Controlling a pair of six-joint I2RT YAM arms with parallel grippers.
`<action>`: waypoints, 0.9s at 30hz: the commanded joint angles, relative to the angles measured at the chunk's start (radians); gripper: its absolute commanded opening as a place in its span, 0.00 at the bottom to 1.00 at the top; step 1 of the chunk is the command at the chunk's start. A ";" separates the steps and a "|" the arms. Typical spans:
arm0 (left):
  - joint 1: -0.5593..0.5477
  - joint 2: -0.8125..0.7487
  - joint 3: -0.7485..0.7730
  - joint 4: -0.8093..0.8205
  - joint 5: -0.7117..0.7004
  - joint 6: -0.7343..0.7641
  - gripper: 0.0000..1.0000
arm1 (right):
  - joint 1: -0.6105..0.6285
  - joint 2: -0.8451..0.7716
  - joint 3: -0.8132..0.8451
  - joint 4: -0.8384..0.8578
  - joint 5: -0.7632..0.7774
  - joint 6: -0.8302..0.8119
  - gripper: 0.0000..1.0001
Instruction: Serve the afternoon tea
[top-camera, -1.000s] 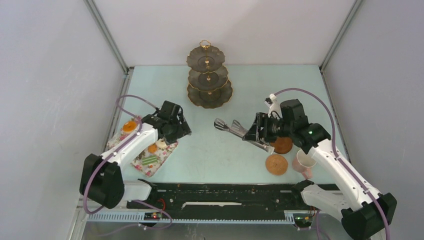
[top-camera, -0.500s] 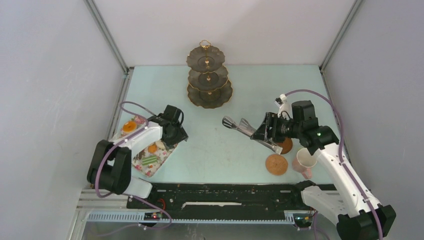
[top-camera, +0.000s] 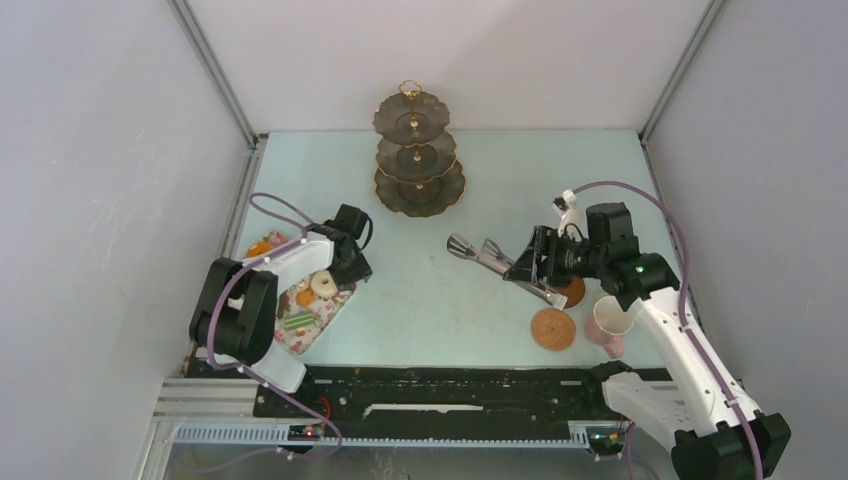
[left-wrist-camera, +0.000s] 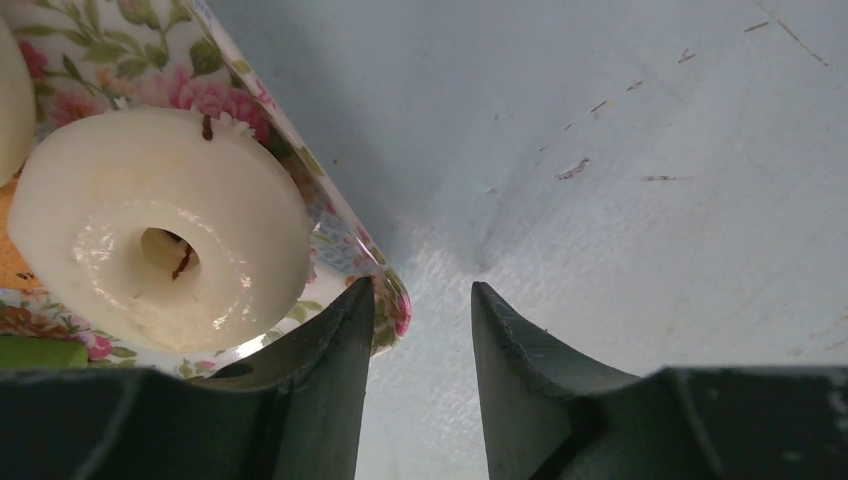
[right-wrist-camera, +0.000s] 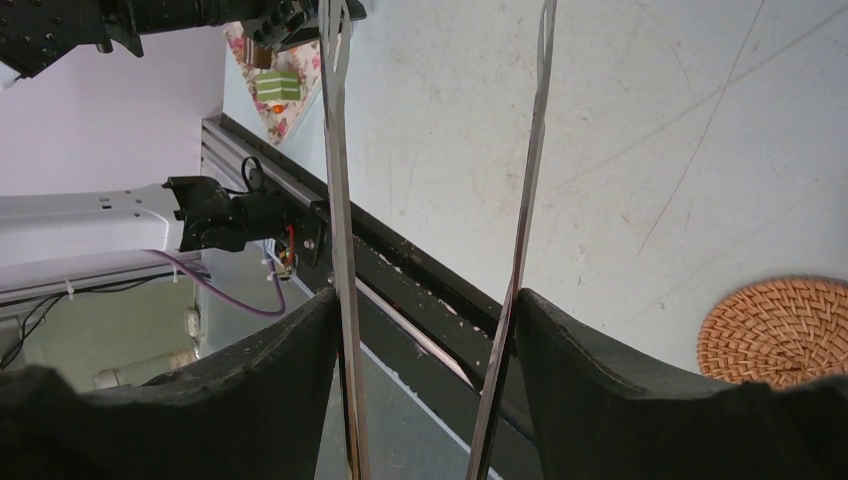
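A white doughnut (left-wrist-camera: 160, 230) lies on the floral tray (left-wrist-camera: 120, 50) beside small orange (top-camera: 304, 297) and green (top-camera: 297, 321) cakes. My left gripper (left-wrist-camera: 420, 285) is low at the tray's right edge (top-camera: 352, 268). Its jaws stand narrowly apart astride the tray's rim, and the left finger (left-wrist-camera: 330, 370) rests against it. My right gripper (right-wrist-camera: 425, 295) is part open around the long grey tongs (right-wrist-camera: 335, 200), held above the table centre-right (top-camera: 490, 260). Two round brown coasters (top-camera: 552, 328) (top-camera: 572, 292) and a pink cup (top-camera: 612, 346) sit to the right.
A dark three-tier stand (top-camera: 418, 150) with a gold handle stands at the back centre. Another orange cake (top-camera: 260, 248) sits at the tray's far left corner. The black rail (top-camera: 450, 385) runs along the near edge, and grey walls close in both sides.
My left gripper has come down and back to the tray's right edge, and its jaws have narrowed. The right arm carried the tongs slightly rightward, then held still.
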 joint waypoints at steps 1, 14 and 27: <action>0.006 0.008 0.003 0.009 -0.045 0.044 0.45 | -0.005 -0.012 -0.010 0.030 -0.023 0.006 0.67; -0.011 0.036 0.017 0.012 -0.023 0.120 0.20 | -0.006 0.003 -0.032 0.090 -0.004 0.043 0.66; -0.145 0.097 0.152 -0.020 0.013 0.108 0.01 | -0.005 0.028 -0.032 0.122 0.009 0.050 0.66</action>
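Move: The right-hand corner of the floral tray is almost at the left gripper: level with it, about 1 cm to its left, at fingertip height. On the tray, the white donut is some 6 cm left of the gripper, and the green striped cake about 12 cm left and 8 cm back. The tiered stand rises roughly 20 cm ahead and 12 cm right. From the right hand, the tray corner is about 27 cm left, 8 cm ahead and 20 cm below. Keep the left gripper low at the tray's right-hand corner, ease it barely 1 cm left and close the fingers until they pinch the rim. Then reverse and drag the tray to the right by about 3.5 cm, low over the table, letting the wrist turn some 10 degrees clockwise. The right hand keeps its hold on the tongs and nearly stays in place. ##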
